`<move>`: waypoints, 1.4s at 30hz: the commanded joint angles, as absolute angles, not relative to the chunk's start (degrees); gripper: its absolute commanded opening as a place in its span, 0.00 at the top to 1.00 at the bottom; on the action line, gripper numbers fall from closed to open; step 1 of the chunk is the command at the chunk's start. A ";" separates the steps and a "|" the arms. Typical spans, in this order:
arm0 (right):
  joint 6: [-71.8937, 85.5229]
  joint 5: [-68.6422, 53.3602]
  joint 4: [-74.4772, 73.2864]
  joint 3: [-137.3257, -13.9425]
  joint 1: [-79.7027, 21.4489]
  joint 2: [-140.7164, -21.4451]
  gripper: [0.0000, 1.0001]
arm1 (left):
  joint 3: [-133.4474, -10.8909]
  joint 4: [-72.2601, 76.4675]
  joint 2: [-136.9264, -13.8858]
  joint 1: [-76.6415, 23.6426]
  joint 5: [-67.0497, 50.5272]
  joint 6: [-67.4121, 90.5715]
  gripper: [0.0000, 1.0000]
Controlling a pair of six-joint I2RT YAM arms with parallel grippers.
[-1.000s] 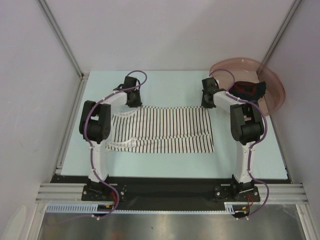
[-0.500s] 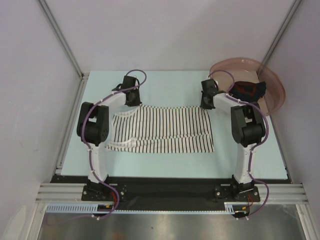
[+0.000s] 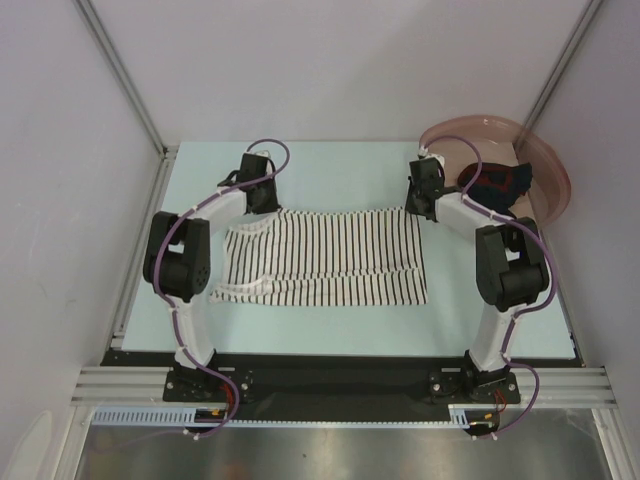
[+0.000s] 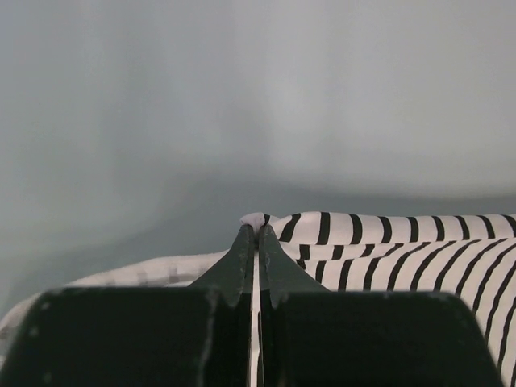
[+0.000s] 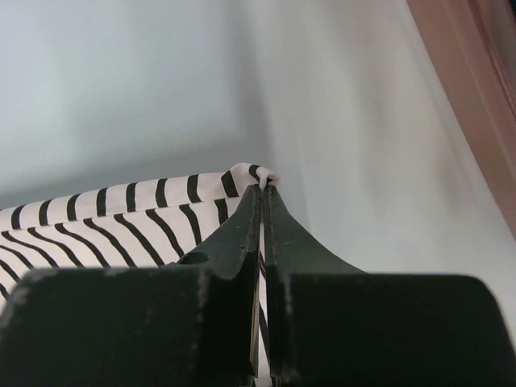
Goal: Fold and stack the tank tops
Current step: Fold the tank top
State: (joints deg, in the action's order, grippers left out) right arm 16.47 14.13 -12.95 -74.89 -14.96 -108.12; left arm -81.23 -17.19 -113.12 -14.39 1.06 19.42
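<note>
The white tank top with thin black stripes (image 3: 330,260) lies on the pale table with its far edge lifted by both grippers. My left gripper (image 3: 264,206) is shut on its far left corner; in the left wrist view a pinch of striped cloth (image 4: 387,242) pokes out above the closed tips of the left gripper (image 4: 256,230). My right gripper (image 3: 421,208) is shut on the far right corner, and the right wrist view shows the right gripper (image 5: 261,189) clamped on the striped hem (image 5: 121,214). The dark tank top with red parts (image 3: 497,180) lies crumpled in the pink basin.
The pink translucent basin (image 3: 556,185) leans at the table's far right corner, close behind the right arm; its rim (image 5: 476,81) shows in the right wrist view. Grey walls enclose the table on three sides. A metal rail runs along the near edge.
My left gripper has closed onto the striped top's far left corner. Both arms' elbows have swung outward. The right gripper stays shut on its corner.
</note>
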 commanded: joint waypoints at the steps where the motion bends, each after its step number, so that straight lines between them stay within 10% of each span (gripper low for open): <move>1: 16.87 16.87 -9.67 -73.83 -15.38 -105.38 1.00 | -79.28 -15.21 -109.07 -14.68 0.88 19.51 1.00; 42: 14.23 5.98 20.82 -43.86 -12.22 -87.46 0.97 | -56.96 -7.74 -92.03 -15.73 0.88 22.06 1.00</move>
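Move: The left fingers already pinch the tank top's far edge; its near edge, towards which that edge is being brought, lies about 24 cm back and 4 cm below. The loose shoulder straps are some 7 cm left and 3 cm back. The right fingers pinch the far right corner, with the near edge about 24 cm back and 5 cm lower; the dark clothes in the bin lie roughly 17 cm to their right and 8 cm ahead. Keep both grippers shut on the tank top's far edge and draw it back low over the cloth towards the near edge: the left about 8 cm, dipping slightly before levelling out, the right only about 5 cm, rising a little. As it comes back, tilt the right fingers some 15 degrees up to point more forward, turning slightly counter-clockwise. ##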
